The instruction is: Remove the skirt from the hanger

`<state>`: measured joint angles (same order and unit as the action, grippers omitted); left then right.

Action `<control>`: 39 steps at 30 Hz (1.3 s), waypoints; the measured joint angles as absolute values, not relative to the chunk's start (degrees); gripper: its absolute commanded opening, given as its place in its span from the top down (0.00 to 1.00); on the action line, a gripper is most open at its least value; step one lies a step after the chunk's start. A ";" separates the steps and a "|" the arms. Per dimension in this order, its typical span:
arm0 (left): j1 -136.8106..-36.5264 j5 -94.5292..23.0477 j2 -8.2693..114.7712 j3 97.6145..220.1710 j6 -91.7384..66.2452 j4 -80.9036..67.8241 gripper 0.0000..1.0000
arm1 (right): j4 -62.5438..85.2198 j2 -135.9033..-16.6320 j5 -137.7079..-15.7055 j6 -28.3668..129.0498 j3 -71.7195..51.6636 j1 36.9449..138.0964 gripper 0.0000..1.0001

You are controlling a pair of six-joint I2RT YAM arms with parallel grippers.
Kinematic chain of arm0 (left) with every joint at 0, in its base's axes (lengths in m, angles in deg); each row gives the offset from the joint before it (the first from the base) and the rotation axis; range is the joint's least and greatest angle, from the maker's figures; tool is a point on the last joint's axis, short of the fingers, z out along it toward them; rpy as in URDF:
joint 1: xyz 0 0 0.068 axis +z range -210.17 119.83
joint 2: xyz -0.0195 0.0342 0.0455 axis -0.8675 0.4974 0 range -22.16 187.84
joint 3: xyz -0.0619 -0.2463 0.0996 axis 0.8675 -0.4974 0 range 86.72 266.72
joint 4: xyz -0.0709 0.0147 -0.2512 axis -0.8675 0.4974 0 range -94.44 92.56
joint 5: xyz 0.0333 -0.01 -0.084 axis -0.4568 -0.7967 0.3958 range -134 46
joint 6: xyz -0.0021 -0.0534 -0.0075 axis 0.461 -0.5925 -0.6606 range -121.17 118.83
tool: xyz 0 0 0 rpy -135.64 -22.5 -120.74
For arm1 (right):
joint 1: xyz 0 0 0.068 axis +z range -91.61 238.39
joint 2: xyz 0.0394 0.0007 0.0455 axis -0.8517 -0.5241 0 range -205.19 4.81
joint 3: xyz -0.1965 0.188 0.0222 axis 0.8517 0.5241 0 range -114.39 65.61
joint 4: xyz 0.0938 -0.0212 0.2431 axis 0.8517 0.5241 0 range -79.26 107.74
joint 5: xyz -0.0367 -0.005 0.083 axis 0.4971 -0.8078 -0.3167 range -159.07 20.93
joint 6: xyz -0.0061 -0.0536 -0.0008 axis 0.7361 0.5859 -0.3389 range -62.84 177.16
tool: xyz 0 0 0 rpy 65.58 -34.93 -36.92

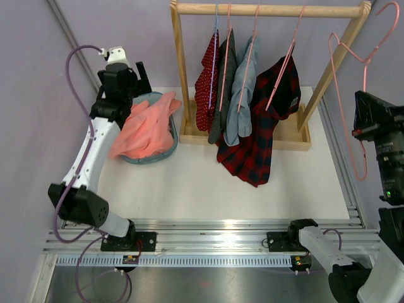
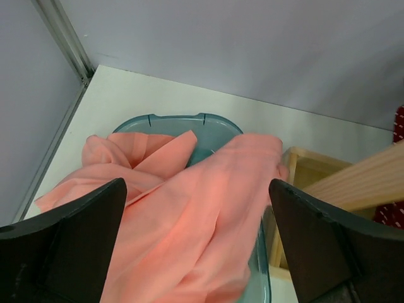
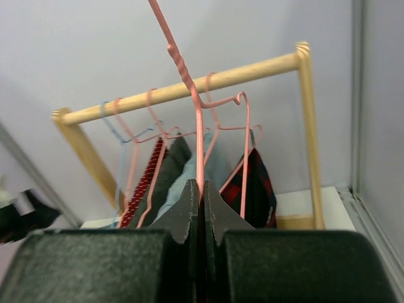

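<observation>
The salmon-pink skirt (image 1: 146,126) lies crumpled in a teal basket (image 1: 172,140) at the left, one edge draped over the rim. My left gripper (image 1: 137,81) hangs well above it, open, nothing between its fingers. In the left wrist view the skirt (image 2: 202,214) fills the space under the open gripper (image 2: 197,186), and the basket (image 2: 164,120) rim shows behind. The bare pink wire hanger (image 1: 364,69) is held up at the far right, with my right gripper (image 1: 367,101) shut on one of its side wires. In the right wrist view, the gripper (image 3: 202,189) pinches the hanger (image 3: 199,139).
A wooden clothes rack (image 1: 271,9) stands at the back of the white table (image 1: 208,183). A red dotted garment (image 1: 206,82), a dark grey one (image 1: 225,82), a blue-grey one (image 1: 243,88) and a red plaid shirt (image 1: 262,139) hang from it on wire hangers.
</observation>
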<state>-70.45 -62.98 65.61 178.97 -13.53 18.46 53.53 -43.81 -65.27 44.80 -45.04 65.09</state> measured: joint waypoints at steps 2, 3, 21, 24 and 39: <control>-70.91 -62.79 60.67 176.70 -13.57 19.29 0.01 | 53.48 -46.61 -61.56 44.99 -44.85 65.09 1.00; -71.26 -62.63 57.81 175.21 -13.61 19.77 0.01 | 53.44 -48.05 -60.12 44.97 -44.52 65.09 1.00; -80.20 -58.39 30.49 139.61 -14.71 22.66 0.01 | 37.55 -67.94 -49.69 47.59 -36.50 64.98 1.00; -80.38 -57.98 30.51 139.63 -14.64 22.39 0.01 | 35.78 -71.15 -49.21 47.40 -38.27 64.26 1.00; -80.38 -56.25 30.40 139.65 -14.58 22.42 0.01 | 34.69 -73.21 -49.69 43.59 -34.44 59.10 0.13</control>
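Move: The right hand holds the empty pink hanger; the free spot near the rail's right end lies some 30 cm ahead, 5 cm right and about 5 cm above it. The rack's right post stands 5 cm right of that spot, and the plaid garment hangs 16 cm left of it, middle some 27 cm lower. From the left hand the spot is about 65 cm right, level ahead, 30 cm up. Right hand takes the hanger some 25 cm forward and down to the rail, fingers opening; left backs off. ##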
